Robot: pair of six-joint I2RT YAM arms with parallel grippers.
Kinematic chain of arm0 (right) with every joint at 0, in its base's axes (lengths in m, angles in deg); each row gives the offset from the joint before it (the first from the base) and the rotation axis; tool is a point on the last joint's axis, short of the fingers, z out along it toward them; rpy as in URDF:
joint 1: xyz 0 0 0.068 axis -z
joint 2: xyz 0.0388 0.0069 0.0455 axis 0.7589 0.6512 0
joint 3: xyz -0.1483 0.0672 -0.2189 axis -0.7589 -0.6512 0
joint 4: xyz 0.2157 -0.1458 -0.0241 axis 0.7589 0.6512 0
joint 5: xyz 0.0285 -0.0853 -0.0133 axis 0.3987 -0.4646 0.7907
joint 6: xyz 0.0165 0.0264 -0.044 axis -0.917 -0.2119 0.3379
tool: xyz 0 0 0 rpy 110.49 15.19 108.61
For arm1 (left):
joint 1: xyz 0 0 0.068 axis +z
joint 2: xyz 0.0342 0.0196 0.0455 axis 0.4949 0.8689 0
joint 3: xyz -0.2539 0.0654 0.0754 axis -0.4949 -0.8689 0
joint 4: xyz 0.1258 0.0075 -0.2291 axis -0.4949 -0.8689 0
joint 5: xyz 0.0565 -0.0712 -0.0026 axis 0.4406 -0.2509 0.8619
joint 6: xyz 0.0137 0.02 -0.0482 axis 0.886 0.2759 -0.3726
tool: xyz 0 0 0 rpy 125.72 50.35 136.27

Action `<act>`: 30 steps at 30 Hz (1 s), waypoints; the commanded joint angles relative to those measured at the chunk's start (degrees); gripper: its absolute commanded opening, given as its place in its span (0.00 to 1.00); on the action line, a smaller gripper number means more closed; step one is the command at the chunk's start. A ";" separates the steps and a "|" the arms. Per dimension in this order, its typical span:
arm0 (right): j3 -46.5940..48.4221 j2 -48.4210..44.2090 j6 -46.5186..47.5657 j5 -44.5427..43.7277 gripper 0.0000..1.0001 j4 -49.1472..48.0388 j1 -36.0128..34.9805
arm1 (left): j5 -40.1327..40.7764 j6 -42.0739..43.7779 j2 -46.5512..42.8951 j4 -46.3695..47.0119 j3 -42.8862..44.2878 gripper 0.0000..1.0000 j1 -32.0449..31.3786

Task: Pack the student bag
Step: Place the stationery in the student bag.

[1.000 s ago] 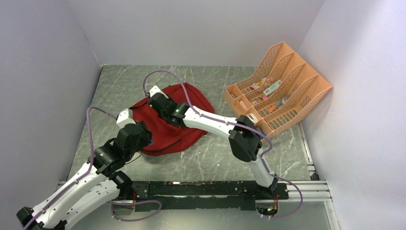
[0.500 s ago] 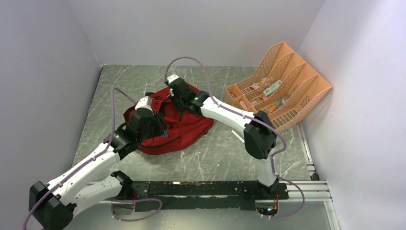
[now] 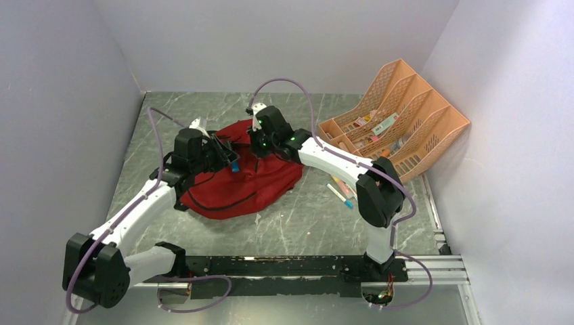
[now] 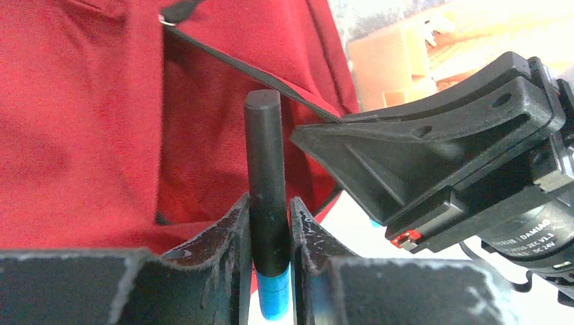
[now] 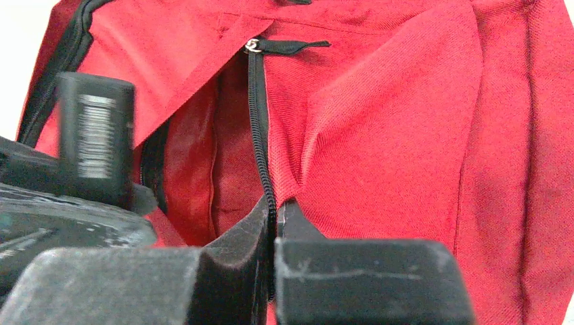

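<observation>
The student bag (image 3: 260,183), dark red with black zippers, lies flat at the table's middle. My left gripper (image 3: 227,157) hovers over its left part, shut on a black marker (image 4: 265,169) with a blue end; the marker sticks out forward between the jaws (image 4: 269,217). My right gripper (image 3: 256,147) is at the bag's far edge, shut on the black zipper edge (image 5: 258,115) of the bag's opening (image 5: 274,215). The zipper runs away from the jaws to a pull tab. The marker's labelled barrel (image 5: 95,139) shows at the left of the right wrist view, beside the opening.
A peach mesh desk organiser (image 3: 433,132) with several small items stands at the back right against the wall. A few pens (image 3: 342,191) lie on the marble table right of the bag. Walls close in the left, back and right sides.
My left arm carried the marker away from me and over the bag's left part. My right gripper shifted toward the bag's far edge and shut on the zipper edge.
</observation>
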 commanded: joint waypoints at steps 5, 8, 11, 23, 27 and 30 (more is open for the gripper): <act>-1.10 -4.07 -1.61 1.83 0.00 -3.79 0.49 | -9.95 -2.86 5.32 7.46 4.28 0.08 0.50; -1.66 -4.54 -1.72 1.63 0.00 -4.10 0.59 | -9.56 -3.59 5.35 8.02 2.94 0.08 0.50; -2.08 -4.84 -1.83 1.68 0.00 -4.40 0.65 | -11.11 -4.72 6.29 9.75 1.74 0.08 0.42; -2.20 -4.84 -2.23 2.00 0.00 -5.00 0.58 | -10.77 -5.84 6.06 9.91 -2.94 0.09 -2.52; -2.93 -5.23 -2.45 1.47 0.00 -5.53 0.58 | -10.26 -6.47 5.62 11.61 -5.27 0.09 -4.19; -3.64 -5.53 -2.77 1.51 0.00 -6.05 0.58 | -10.34 -6.96 5.51 12.46 -6.88 0.09 -4.51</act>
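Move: The left hand holds the blue-capped highlighter; the backpack's open mouth lies roughly 3 cm ahead of it, 4 cm to its right and 6 cm below. The zipper edge is some 4 cm ahead and 6 cm to the right, about 2 cm lower; the zip pull is about 8 cm straight ahead and 8 cm below. From the right hand, pinching that edge, the mouth lies roughly 1 cm back, 3 cm to the left and 4 cm below. With the highlighter still pinched, the left hand slides right and a touch forward, close to the right gripper. It then sinks nearly 5 cm while drawing back some 3 cm, bringing the black end down to the backpack's mouth; the wrist turns slightly clockwise and tips a little further down. The right hand stays in place, keeping the zipper edge pinched to hold the mouth open. ##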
